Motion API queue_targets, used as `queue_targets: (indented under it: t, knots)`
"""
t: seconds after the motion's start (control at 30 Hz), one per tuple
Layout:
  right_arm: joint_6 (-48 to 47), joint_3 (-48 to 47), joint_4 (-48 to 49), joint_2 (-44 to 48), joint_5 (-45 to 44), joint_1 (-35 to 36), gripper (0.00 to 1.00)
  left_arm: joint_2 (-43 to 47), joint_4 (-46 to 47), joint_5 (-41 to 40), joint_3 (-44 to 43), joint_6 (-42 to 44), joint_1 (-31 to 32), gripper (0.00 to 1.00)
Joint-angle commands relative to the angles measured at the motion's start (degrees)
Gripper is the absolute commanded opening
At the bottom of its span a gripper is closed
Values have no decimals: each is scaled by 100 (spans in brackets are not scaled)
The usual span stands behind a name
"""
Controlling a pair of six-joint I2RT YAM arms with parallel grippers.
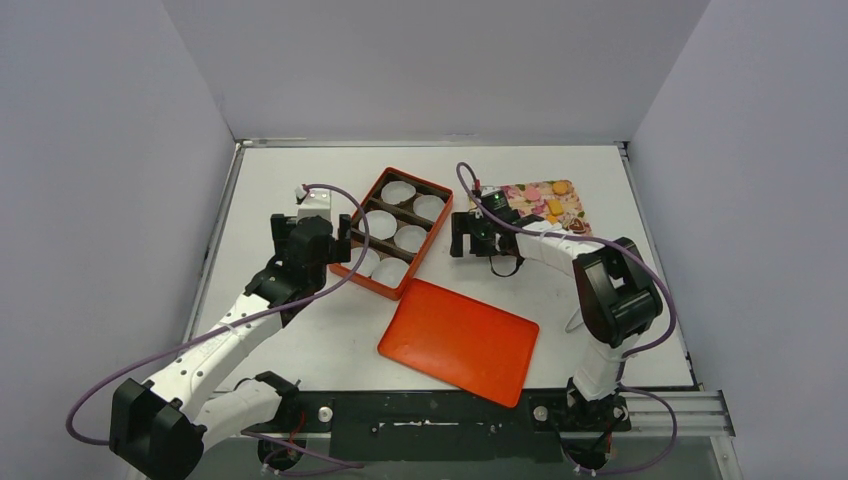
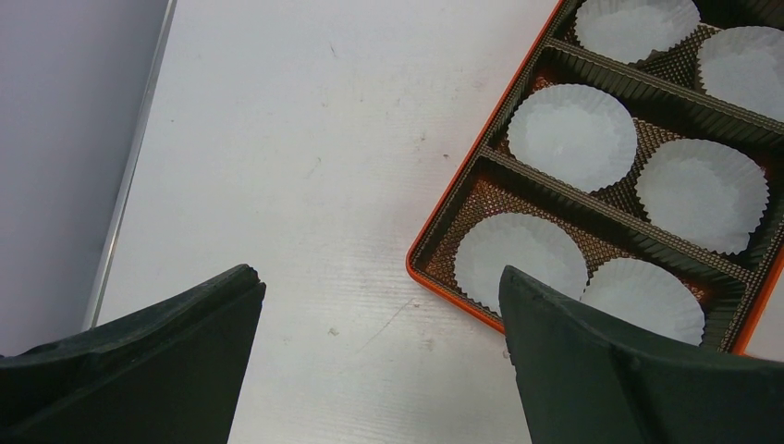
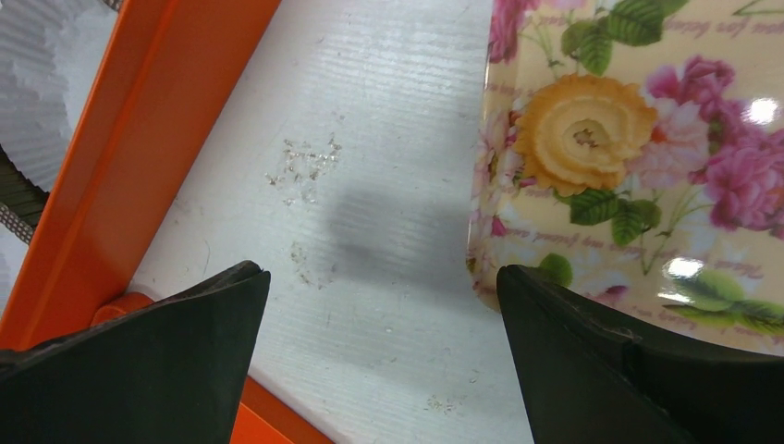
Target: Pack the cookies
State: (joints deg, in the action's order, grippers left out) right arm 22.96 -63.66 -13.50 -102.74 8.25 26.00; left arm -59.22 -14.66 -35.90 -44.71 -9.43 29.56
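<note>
The cookies (image 1: 555, 206) lie on a floral tray (image 1: 524, 207) at the back right; I make out orange-yellow rounds, a pink one (image 1: 532, 194) and a dark one (image 1: 578, 226). In the right wrist view one round orange-yellow cookie (image 3: 582, 134) sits near the tray's (image 3: 712, 231) left edge. My right gripper (image 1: 470, 240) (image 3: 381, 287) hangs open over bare table between tray and orange box, holding nothing. The orange box (image 1: 345, 270) (image 2: 459, 199) holds several empty white paper cups (image 2: 573, 136). Just left of the box's near corner, my left gripper (image 1: 322, 243) (image 2: 379, 287) is open and empty.
An orange lid (image 1: 458, 340) lies flat on the table in front of the box, between the two arms. The box's orange wall (image 3: 148, 139) is close to the right gripper's left finger. Crumbs (image 3: 300, 166) speckle the table there.
</note>
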Motion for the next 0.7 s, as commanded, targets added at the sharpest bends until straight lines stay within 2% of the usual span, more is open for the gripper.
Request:
queue_targets:
  t: [0.0,0.33,0.67]
  knots:
    - [-114,171,133,166,310,99,100,128,323,47,-10,-14,-29,97]
    - [70,629,-58,587,592,493,100,86,332,108,-11,-15,-29,97]
    - [777,1124,-1,1080,510,1215,100,8,330,135,-20,-9,-8,97]
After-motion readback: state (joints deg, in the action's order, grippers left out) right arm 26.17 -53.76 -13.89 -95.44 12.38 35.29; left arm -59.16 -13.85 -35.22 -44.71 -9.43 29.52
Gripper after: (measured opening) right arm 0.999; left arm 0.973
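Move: My open right hand is low at the tray's near-left corner; the tray's middle lies about 9 cm ahead and 14 cm to its right, 2 cm below. The round cookie is some 5 cm ahead and 5 cm right. The cookie box's middle lies about 17 cm left and 5 cm ahead, and the red lid's about 21 cm back and 2 cm left. From my left hand, the tray's middle lies about 10 cm ahead, 45 cm right and 17 cm lower. I drag the flowered tray by its near-left corner with the right-hand finger of my open right gripper, drawing my hand back about 9 cm and some 4 cm left towards the red lid. It settles about 1 cm lower at first, starts slowly and gathers speed, turning roughly 10 degrees counter-clockwise as the fingers stay wide open. ##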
